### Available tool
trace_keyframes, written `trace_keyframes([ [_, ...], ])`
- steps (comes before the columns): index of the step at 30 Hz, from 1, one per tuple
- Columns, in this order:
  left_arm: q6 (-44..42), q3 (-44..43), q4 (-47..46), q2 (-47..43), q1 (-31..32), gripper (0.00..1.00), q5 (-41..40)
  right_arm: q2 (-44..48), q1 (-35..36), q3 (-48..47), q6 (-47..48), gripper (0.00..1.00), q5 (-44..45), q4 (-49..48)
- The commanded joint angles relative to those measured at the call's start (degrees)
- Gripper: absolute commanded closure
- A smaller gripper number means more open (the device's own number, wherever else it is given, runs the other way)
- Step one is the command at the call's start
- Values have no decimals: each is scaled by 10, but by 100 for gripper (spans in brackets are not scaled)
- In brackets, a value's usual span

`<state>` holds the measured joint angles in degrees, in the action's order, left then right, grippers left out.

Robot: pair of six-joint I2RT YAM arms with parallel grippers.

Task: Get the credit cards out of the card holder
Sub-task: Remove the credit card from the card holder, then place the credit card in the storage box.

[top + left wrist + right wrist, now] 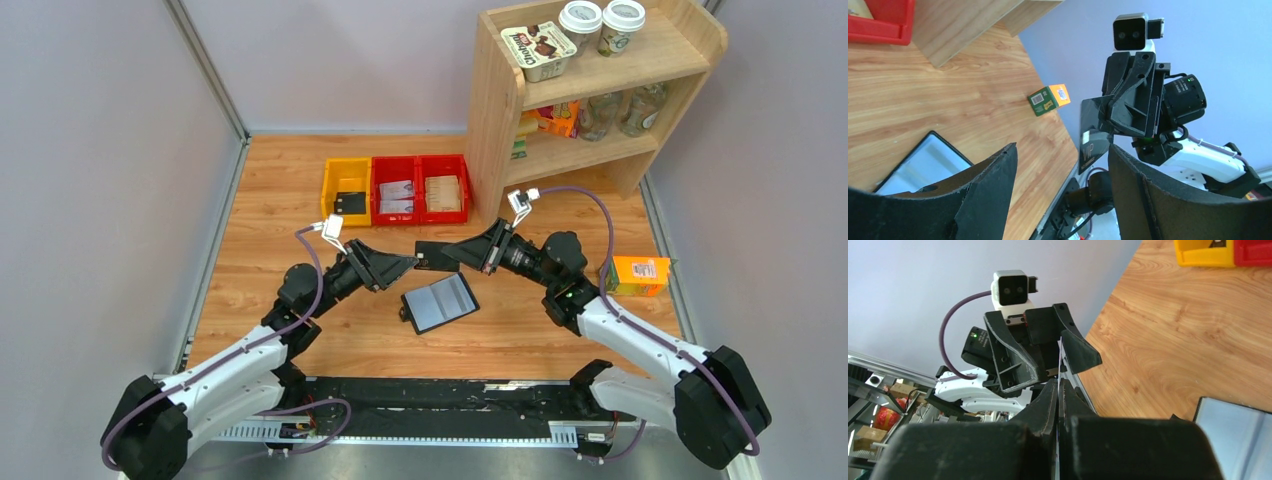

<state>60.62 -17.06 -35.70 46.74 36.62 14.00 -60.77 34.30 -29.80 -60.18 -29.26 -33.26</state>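
The card holder (440, 303) lies open on the table, grey-blue lining up; it also shows in the left wrist view (923, 165) and the right wrist view (1238, 430). My right gripper (472, 254) is shut on a black credit card (437, 256), held in the air above the table. The left wrist view shows that card's face (1094, 131); the right wrist view shows it edge-on (1060, 357) between my shut fingers (1045, 405). My left gripper (405, 264) faces it, open, with the card's free end at the mouth of its jaws (1062, 148). Another black card (350, 203) lies in the yellow bin.
A yellow bin (331, 187) and two red bins (420, 160) with whitish and brown cards stand at the back. A wooden shelf (497, 120) with cups and jars is at the back right. An orange carton (638, 275) sits at the right edge.
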Motion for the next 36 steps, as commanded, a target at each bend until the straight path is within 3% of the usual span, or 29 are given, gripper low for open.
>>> trace_keyframes([
  [1,31,-14,-80,18,-2,26,26,-10,-1,7,-10,100,-14,-91],
  [6,36,-17,-89,32,-2,29,30,-33,-1,12,-30,100,-24,-137],
  [14,47,-24,-109,49,12,58,36,-49,-1,14,-34,100,-23,-162],
  [19,60,-20,-135,61,18,68,27,-57,-1,16,-34,100,-26,-168],
  [23,61,-22,-151,62,20,100,26,-60,-1,20,-34,100,-23,-168],
  [26,56,-14,-148,55,19,100,16,-58,-1,24,-27,88,-16,-153],
  [28,36,-10,-123,35,18,100,5,-48,0,23,-12,73,-12,-126],
  [33,-23,-20,27,-32,-17,100,-15,-3,-1,12,58,34,17,13],
  [36,-66,-32,98,-69,-64,100,-6,25,-1,-3,108,22,43,111],
])
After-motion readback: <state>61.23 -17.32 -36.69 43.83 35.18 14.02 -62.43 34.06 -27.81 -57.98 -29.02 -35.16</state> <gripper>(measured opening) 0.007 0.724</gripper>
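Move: The black card, held by the right hand, sticks out towards the open left fingers, its middle some 6 cm to their right, 1 cm ahead and 1 cm higher. The open card holder lies about 20 cm below, 6 cm right and 2 cm ahead of the left hand; the yellow bin stands roughly 17 cm left and 29 cm ahead. From the right hand the card's middle is about 3 cm left and level. The black card changes hands in the air: the left hand eases about 2 cm right and 2 cm up towards it, shuts its fingers on the card's left end, then swings back left some 2.5 cm with it. The right hand keeps its pinch until the left fingers have shut, then opens wide and sinks nearly 3 cm, drifting slightly right. ##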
